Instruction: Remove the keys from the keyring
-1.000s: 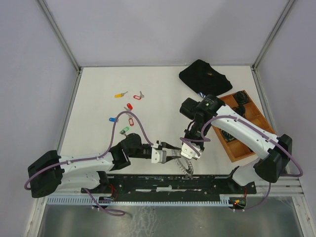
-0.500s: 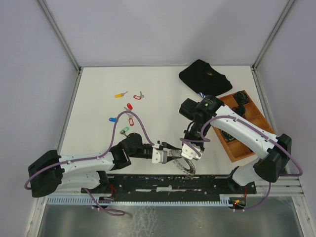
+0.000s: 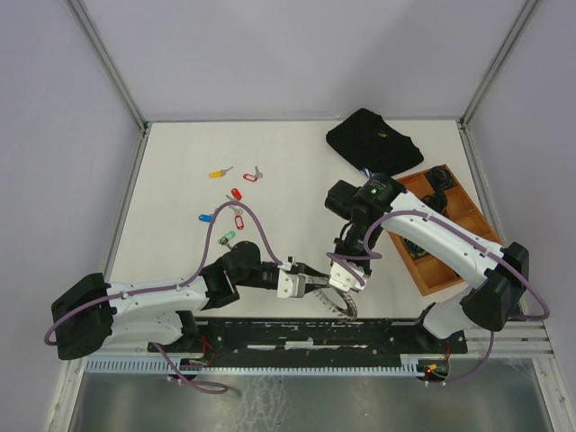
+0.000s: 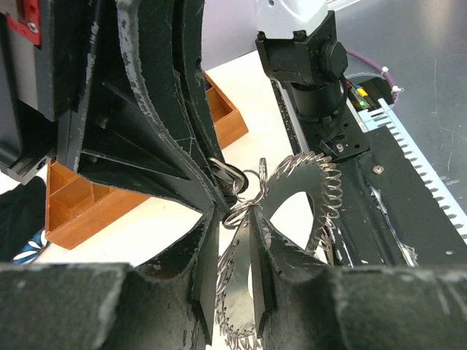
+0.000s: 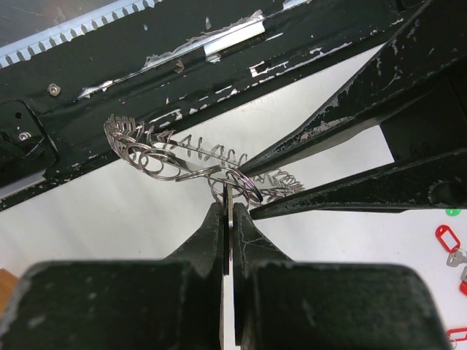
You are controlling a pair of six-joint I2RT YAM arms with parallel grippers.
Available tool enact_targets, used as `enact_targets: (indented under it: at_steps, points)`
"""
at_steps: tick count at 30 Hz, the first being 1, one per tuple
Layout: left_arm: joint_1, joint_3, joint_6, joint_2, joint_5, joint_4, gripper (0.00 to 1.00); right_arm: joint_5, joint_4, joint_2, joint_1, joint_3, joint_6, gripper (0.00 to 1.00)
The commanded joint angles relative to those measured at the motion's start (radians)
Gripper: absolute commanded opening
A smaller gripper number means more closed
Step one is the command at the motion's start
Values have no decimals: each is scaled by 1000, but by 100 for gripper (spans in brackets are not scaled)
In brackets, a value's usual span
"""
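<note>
The keyring (image 3: 345, 304), a silvery ring fringed with small wire loops, hangs just above the table's near edge between my two grippers. My left gripper (image 3: 317, 286) reaches in from the left. In the left wrist view its narrow jaws (image 4: 232, 215) sit around the keyring's (image 4: 321, 189) flat band. My right gripper (image 3: 344, 281) comes down from above. The right wrist view shows it (image 5: 229, 208) shut on a thin key blade seen edge-on, joined by a small split ring to the keyring (image 5: 157, 157). Several loose keys lie at the left, among them yellow (image 3: 216, 173), blue (image 3: 206, 218) and green (image 3: 227, 237).
A wooden compartment tray (image 3: 461, 236) holding dark items stands at the right. Behind it lies a black cloth bundle (image 3: 373, 139). A black rail (image 3: 315, 335) runs along the near edge under the keyring. Red-tagged keys (image 3: 238, 221) lie among the loose ones.
The left jaws have narrowed around the keyring's band. Both arms have shifted only slightly; the right gripper stays shut.
</note>
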Motion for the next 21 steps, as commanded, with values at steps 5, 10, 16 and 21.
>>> enact_targets:
  at_steps: [5, 10, 16, 21]
  points:
    - [-7, 47, 37, -3, 45, -16, 23, -14, -30, -7, 3, 51, 24, 0]
    - [-8, 46, 40, -13, 41, -34, 11, -2, -22, -8, 3, 50, 36, 0]
    - [-6, 40, 45, -30, 26, -56, 3, 8, -22, -17, 3, 52, 43, 0]
    - [-7, 21, 48, -65, 11, -53, 3, 25, -16, -29, 2, 44, 53, 0]
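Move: The keyring's cluster of small rings sits about 1 cm to the right of my left hand point, level with it, between the part-open fingers. The keyring's big coil-edged ring hangs with its middle some 4 cm back, 2 cm right and 5 cm below. On the table lies the green key, roughly 8 cm ahead and 22 cm left. From my right hand, which already holds the cluster, its middle is about 1 cm left and 1 cm back. I shut my left fingers from about a third open until they all but meet, pinching the edge of the small rings, while that hand eases only about half a centimetre down and as much back. My right hand keeps its closed grip on the cluster beside them and stays practically in place. ##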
